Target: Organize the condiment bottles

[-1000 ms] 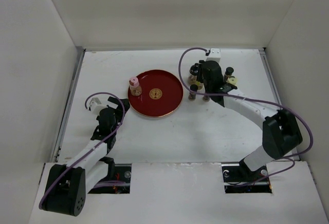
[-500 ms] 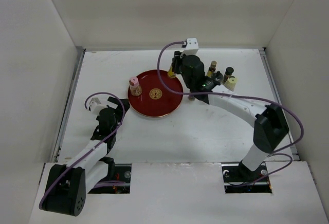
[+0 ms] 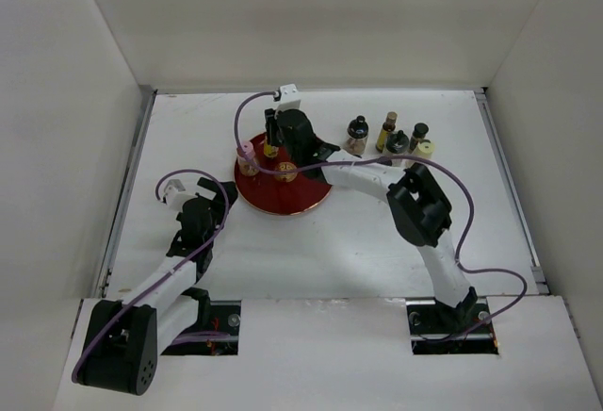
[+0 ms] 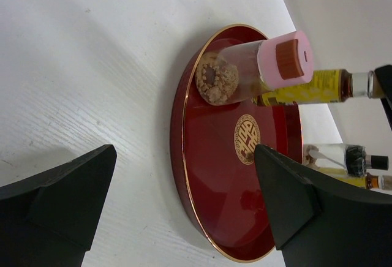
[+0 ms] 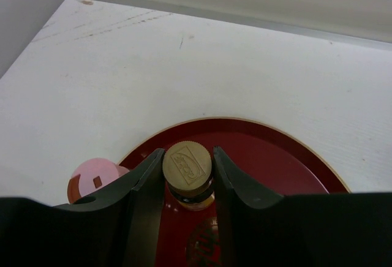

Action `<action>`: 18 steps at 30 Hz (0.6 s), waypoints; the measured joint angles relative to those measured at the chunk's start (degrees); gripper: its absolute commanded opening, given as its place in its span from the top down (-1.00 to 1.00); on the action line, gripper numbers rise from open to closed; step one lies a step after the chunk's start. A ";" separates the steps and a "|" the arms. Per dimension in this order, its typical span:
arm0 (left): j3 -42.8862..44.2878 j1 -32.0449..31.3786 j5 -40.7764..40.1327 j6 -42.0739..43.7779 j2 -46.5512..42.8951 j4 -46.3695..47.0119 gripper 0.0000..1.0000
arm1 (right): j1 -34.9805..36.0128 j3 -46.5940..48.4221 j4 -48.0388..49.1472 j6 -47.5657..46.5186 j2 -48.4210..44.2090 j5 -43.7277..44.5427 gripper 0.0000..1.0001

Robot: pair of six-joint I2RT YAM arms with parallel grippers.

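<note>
A round red tray (image 3: 311,194) lies mid-table. On its left part stands a pink-capped jar (image 3: 247,158), also in the left wrist view (image 4: 245,74) and the right wrist view (image 5: 95,178). My right gripper (image 3: 271,145) reaches over the tray and is shut on a gold-capped bottle (image 5: 187,163) with a yellow label (image 4: 306,86), right beside the pink-capped jar. The bottle's base is hidden, so contact with the tray (image 5: 275,150) is unclear. Several other condiment bottles (image 3: 391,136) stand to the tray's right. My left gripper (image 3: 212,194) sits open, left of the tray (image 4: 208,181).
White walls close in the table on the left, back and right. The right arm's purple cable (image 3: 250,109) loops above the tray's back edge. Two more bottles (image 4: 343,157) show beyond the tray in the left wrist view.
My right arm has swung left from the bottle group at the right to the tray's left part, carrying the yellow-labelled bottle to the pink-capped jar. The left arm has stayed still.
</note>
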 measured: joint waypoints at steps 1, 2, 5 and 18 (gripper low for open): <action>0.00 0.00 0.02 0.00 0.13 -0.02 -1.00 | 0.00 1.11 0.07 -0.02 1.01 -0.11 0.32; 0.00 0.00 0.02 0.00 0.26 -0.02 -1.00 | 0.00 1.88 0.26 0.00 1.81 -0.20 0.32; 0.00 -0.11 0.00 0.00 0.33 0.00 -1.00 | 0.02 3.48 0.70 -0.02 3.72 -0.11 0.31; 0.00 -0.22 0.07 0.00 1.03 0.22 -1.00 | 2.38 4.59 5.27 -1.40 6.23 0.79 -0.49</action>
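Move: The right hand holds the yellow-labelled bottle by its cap, and the spot where it is to stand on the red tray lies about 1 cm ahead, 2 cm to the left and some 13 cm below the hand. The pink-capped bottle stands about 7 cm to the hand's left and 2 cm back, its middle 8 cm down; the tray's gold emblem is roughly 3 cm back and 3 cm right, 13 cm down. From the left hand that spot lies some 10 cm ahead, 11 cm right and 4 cm below. The right hand, still pinching the cap, eases the bottle left, down and a little forward by about 2 cm each way at most, setting it on the tray beside the pink-capped bottle. Then the fingers spread from under half open to nearly three quarters and come free of the cap, while the hand drifts another 2 cm or so left, draws back about 1 cm and starts to rise, its wrist nearly unturned. ##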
